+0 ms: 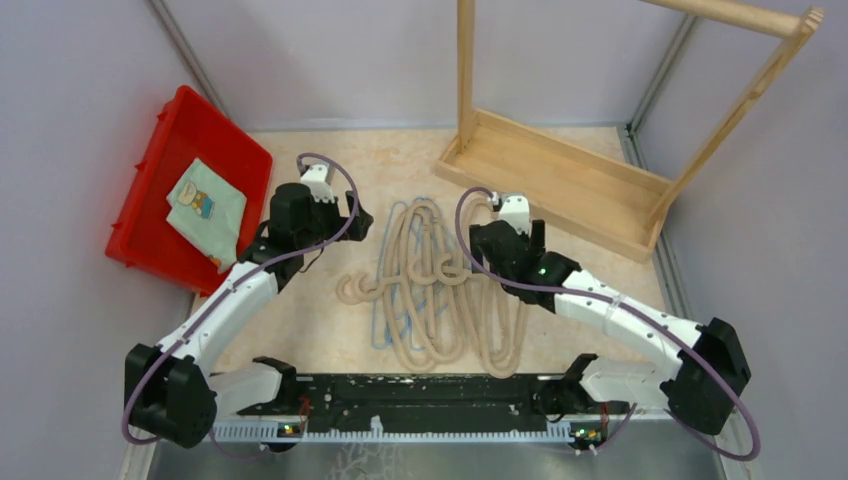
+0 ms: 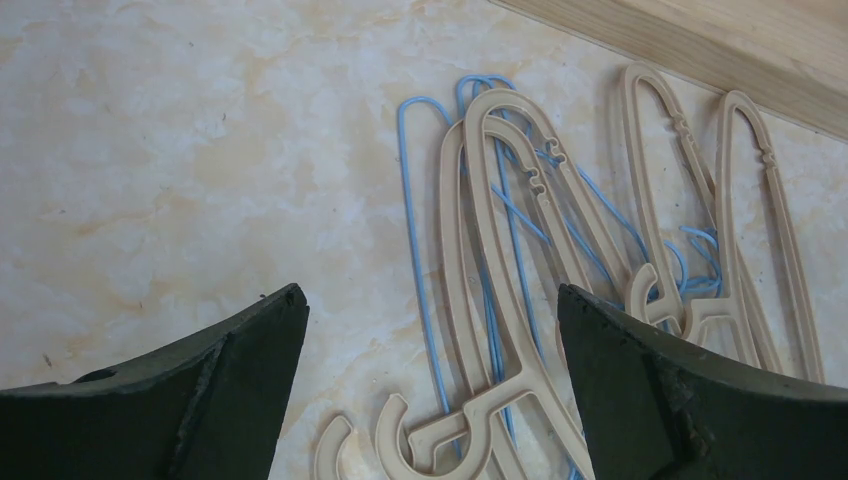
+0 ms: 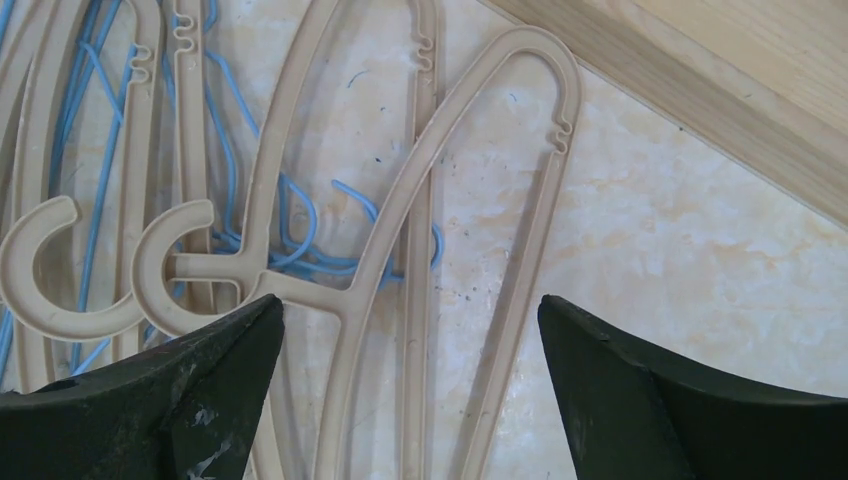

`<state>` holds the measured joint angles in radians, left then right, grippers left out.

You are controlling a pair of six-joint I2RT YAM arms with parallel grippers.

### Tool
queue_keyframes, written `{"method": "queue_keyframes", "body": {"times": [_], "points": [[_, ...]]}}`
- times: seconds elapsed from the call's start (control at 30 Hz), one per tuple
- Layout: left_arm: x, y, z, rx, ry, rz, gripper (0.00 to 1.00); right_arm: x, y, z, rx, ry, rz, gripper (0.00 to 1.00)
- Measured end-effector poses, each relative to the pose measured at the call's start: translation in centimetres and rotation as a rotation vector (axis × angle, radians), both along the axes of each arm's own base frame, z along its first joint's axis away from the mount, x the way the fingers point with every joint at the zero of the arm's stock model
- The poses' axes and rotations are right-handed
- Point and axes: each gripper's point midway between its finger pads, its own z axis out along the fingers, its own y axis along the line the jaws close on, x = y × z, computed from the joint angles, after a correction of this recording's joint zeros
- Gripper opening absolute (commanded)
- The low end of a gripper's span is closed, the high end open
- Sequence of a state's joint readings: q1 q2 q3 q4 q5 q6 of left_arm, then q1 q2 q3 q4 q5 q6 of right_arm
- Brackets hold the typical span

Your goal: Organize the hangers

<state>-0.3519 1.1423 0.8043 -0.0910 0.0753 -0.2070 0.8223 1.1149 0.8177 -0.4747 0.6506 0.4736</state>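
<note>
The hangers lie in a tangled pile [image 1: 430, 285] on the table between the two arms. They are thick beige hangers [image 2: 520, 200] [image 3: 480, 140] mixed with thin light-blue wire hangers [image 2: 410, 200] [image 3: 300, 215]. My left gripper [image 1: 350, 222] [image 2: 430, 290] hovers open above the left part of the pile, over beige hooks and blue wire, with nothing between its fingers. My right gripper [image 1: 497, 243] [image 3: 410, 298] hovers open above the right part of the pile, its fingers on either side of a beige hanger's arms below and touching none.
A tall wooden rack [image 1: 560, 175] [image 2: 720, 40] [image 3: 740, 90] stands at the back right, its base close to the pile. At the left, a red bin [image 1: 160, 160] holds a folded cloth [image 1: 205, 205]. Grey walls close in on both sides.
</note>
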Motion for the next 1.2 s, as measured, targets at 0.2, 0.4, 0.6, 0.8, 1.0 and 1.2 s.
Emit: {"method": "queue_keyframes", "body": {"times": [0.2,0.4,0.6,0.8,1.0,1.2], "points": [[0.0,0.0,0.0,0.0,0.0,0.0,1.0,0.2,0.2,0.0,-0.063,0.03,0.03,0.92],[-0.1,0.1,-0.2,0.003,0.009,0.001,1.0,-1.1,2.0,-1.4,-0.027,0.1,0.169,0.79],[-0.7,0.3,-1.2,0.01,0.03,0.002,1.0,-4.0,2.4,-4.5,0.033,0.207,0.251,0.75],[-1.1,0.4,-1.9,0.016,0.046,0.002,1.0,-6.5,2.5,-7.2,0.076,0.285,0.264,0.74],[-1.3,0.5,-2.1,0.018,0.054,0.002,1.0,-7.7,2.9,-8.7,0.137,0.325,0.239,0.73],[-2.0,0.6,-2.7,0.014,0.066,0.001,1.0,-8.2,4.3,-9.3,0.181,0.335,0.234,0.72]]}}
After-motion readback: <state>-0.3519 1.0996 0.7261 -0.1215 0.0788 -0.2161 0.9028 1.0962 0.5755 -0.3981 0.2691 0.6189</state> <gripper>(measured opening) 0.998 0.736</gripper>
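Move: The near ends of the right-hand beige hangers lie about 12 cm back, 3 cm left and 14 cm below the right gripper. Their curled hooks are some 13 cm to its left and 2 cm farther out; the middle beige hangers are centred about 17 cm left and 1 cm back, all equally low. From the left gripper those near ends are roughly 33 cm right, 18 cm back and 18 cm down. Bring the right gripper down about 9 cm and back some 8 cm, with about 4 cm to the left, to the bars near the near ends of the right-hand hangers, tipping the fingers down and narrowing them to three-quarters open. Let the open left gripper sink some 3 cm and ease back a little. ##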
